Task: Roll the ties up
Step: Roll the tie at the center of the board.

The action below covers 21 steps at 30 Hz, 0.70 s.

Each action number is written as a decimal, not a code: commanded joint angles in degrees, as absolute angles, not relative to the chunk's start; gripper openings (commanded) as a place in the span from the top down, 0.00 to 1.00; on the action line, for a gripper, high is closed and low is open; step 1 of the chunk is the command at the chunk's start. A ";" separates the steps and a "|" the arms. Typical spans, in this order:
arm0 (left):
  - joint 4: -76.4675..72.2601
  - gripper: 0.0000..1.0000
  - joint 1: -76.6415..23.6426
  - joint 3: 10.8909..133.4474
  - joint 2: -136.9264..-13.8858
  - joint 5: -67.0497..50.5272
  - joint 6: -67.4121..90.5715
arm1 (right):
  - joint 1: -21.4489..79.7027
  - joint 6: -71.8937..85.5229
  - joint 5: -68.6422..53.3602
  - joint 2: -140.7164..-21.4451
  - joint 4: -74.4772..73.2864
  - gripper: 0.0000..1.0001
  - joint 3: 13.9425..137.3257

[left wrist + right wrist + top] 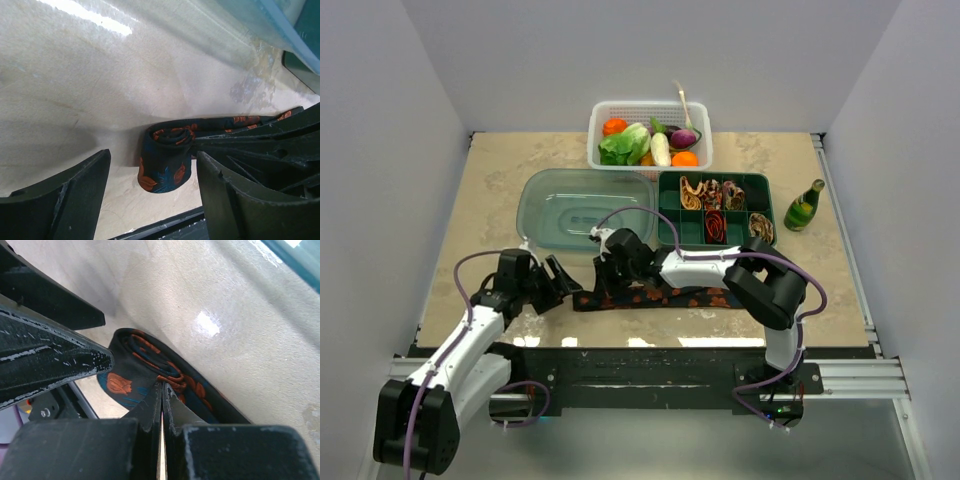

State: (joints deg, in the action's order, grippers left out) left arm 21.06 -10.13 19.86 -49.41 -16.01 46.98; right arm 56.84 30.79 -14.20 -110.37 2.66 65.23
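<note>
A black tie [660, 298] with orange-red motifs lies stretched along the table's near edge. Its left end is wound into a small roll [165, 160]. My left gripper [563, 278] is open around that roll [152, 156], with a gap on each side, and its fingers [75, 200] do not touch the fabric. My right gripper [605, 276] reaches in from the right, shut. In the right wrist view its closed tips [162, 386] rest against the roll's spiral [137, 360]. Several rolled ties [720, 195] sit in a green tray.
The green compartment tray [665, 228] stands behind the tie, with a clear plastic tub [582, 210] to its left. A white basket [596, 125] of vegetables is at the back and a green bottle [805, 205] at the right. The table's front edge [650, 330] is just below the tie.
</note>
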 commanded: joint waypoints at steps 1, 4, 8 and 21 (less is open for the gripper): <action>16.01 0.27 -11.60 17.59 -49.66 -18.45 48.86 | 57.04 30.58 -12.74 -108.90 5.00 1.00 63.20; 11.80 0.30 -12.48 14.95 -49.48 -20.12 50.36 | 57.04 31.02 -12.92 -109.25 5.53 1.00 63.11; 7.65 0.36 -14.41 12.75 -50.01 -21.18 52.11 | 57.04 31.55 -13.01 -109.42 6.06 1.00 63.02; 5.27 0.73 -17.67 14.58 -53.00 -18.55 50.81 | 57.13 31.55 -12.22 -108.02 4.84 1.00 62.93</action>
State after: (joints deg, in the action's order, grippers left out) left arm 6.04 -17.08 11.99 -52.29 -19.27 52.75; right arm 56.82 31.27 -12.88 -110.34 3.88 62.98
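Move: The rolled end of the tie lies some 5 cm to the left hand's right, about 1 cm nearer the base and 3 cm lower, and its open fingers already face it. From the right hand's closed tips, the roll is about 3 cm left, level fore and aft, and 1 cm below. From the left hand, the clear tray's middle is some 20 cm ahead and 5 cm right, and the right gripper is about 9 cm to the right, level fore and aft. Bring the left gripper rightward and down over the tie's rolled end, about 4 cm across and 2 cm down, easing slightly back and tilting its left side down a little, while closing the fingers from wide to about a third open so the pads pinch the roll from both sides. With the right gripper still shut, sink about 1 cm beside the roll to press down on the tie at its inner side. ##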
